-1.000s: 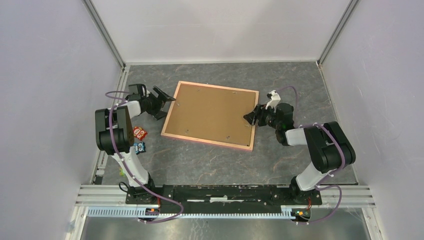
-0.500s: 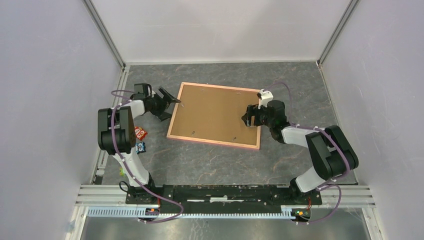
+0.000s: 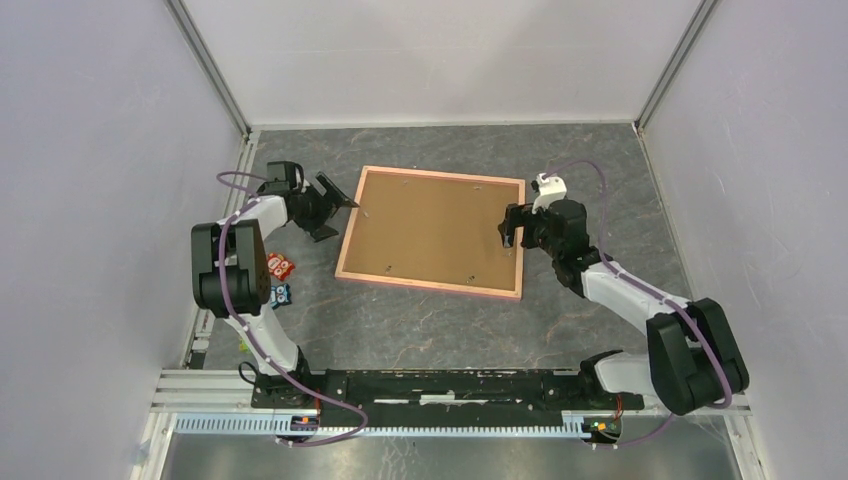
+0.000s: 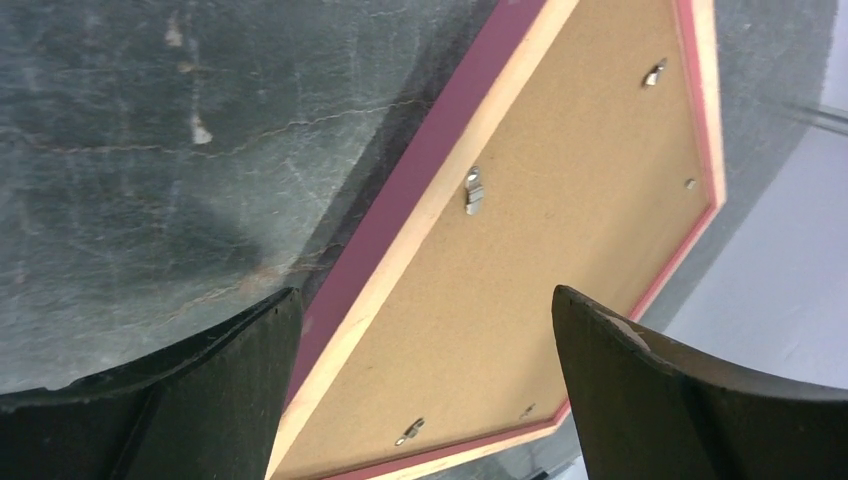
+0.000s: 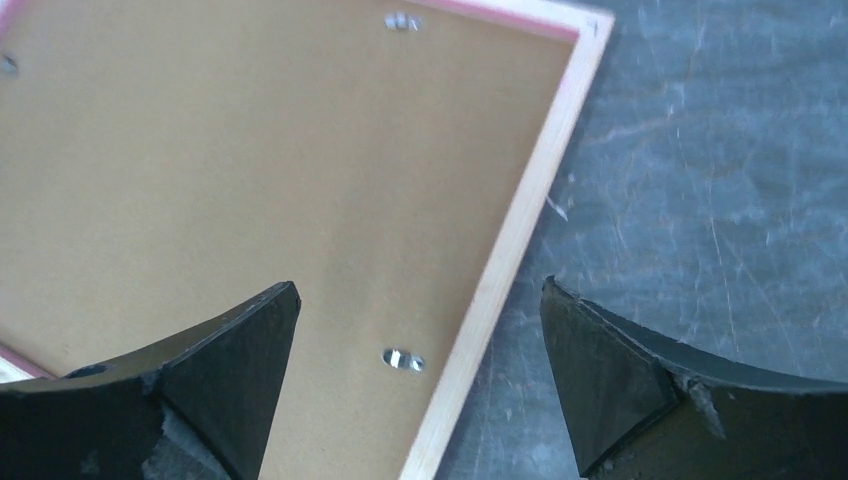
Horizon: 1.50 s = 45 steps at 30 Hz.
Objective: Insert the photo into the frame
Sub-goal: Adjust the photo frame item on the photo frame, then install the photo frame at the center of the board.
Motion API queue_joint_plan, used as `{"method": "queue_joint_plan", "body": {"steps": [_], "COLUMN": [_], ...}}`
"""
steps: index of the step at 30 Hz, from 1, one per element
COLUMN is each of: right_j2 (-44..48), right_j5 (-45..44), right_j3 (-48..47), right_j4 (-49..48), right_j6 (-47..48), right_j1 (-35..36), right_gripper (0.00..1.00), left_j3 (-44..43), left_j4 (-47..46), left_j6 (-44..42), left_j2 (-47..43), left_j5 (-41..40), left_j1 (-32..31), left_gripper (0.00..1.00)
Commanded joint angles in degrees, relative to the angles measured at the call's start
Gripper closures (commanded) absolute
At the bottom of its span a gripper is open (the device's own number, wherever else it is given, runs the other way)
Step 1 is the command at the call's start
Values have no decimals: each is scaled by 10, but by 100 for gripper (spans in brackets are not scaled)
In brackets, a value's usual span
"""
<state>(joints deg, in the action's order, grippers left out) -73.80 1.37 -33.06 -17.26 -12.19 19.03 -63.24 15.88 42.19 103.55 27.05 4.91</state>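
The frame [image 3: 430, 285], pink-bordered, lies face down in the middle of the table with a brown backing board [image 3: 430, 228] filling it. The photo is hidden. My left gripper [image 3: 335, 205] is open at the frame's left edge, and in the left wrist view its gripper [image 4: 425, 293] spans the dark pink border [image 4: 425, 165] and the board [image 4: 580, 230] without touching them. At the frame's right edge my right gripper [image 3: 512, 225] is open. Seen from the right wrist, that gripper [image 5: 420, 285] hangs over the pale border [image 5: 510, 240] and board [image 5: 250, 170], holding nothing.
Small metal turn clips [image 4: 474, 190] [image 5: 403, 359] sit on the backing board. Small red [image 3: 280, 268] and blue [image 3: 282, 294] items lie beside the left arm. Side walls close in on both sides, with the back wall beyond the frame.
The frame has turned and slid a little to the right, lying squarer to the table. My right gripper has opened wide and the right arm has risen a little. The left gripper barely moved.
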Motion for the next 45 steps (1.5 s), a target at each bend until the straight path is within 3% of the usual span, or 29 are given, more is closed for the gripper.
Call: {"method": "queue_joint_plan", "body": {"steps": [1,6,15,20,23,26,31,37,45], "right_j2": [-23,-83,-52,-50,-46,-31,1,6,-36], "right_j5": [-27,-46,64,32,21,13,8,-44,-57], "right_j3": [-27,-91,-53,-44,-59,-65,-62,-92,-117], "right_j4": [96,219,182,214,252,274,282,318,345], "right_j6": [13,44,-14,-26,-11,-7,-18,23,57], "right_j1": [1,1,2,2,2,2,2,1,0], "right_gripper": [2,2,2,2,2,2,2,2,2], "left_j3": [-31,-67,-80,-92,-116,-131,-153,-181,-140], "left_j4": [43,95,92,95,127,156,191,274,277], "left_j6": [-43,-67,-86,-116,-156,-189,-226,-265,-263], "left_j2": [-56,-107,-137,-117,-106,-88,-25,36,37], "left_j5": [-71,-116,-65,-50,-87,-158,-208,-283,-299], "left_j1": [-13,-41,-77,-97,-101,-101,-110,-152,-155], "left_gripper": [0,0,0,0,1,6,25,31,35]}}
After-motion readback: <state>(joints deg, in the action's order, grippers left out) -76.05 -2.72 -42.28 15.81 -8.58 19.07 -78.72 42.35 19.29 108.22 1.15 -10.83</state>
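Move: The photo frame's left rail passes almost under the left hand, its middle level with it, 1 cm right and 2 below; the frame's near-left corner is about 13 cm back and 2 left, the red toy 11 back and 15 left. From the right hand, the right rail's middle is 1 cm back, 2 right and 7 below; the near-right corner lies some 13 back and 2 right. Left lifts some 10 cm, then sinks over the left rail, narrowing; open right draws back and down. ##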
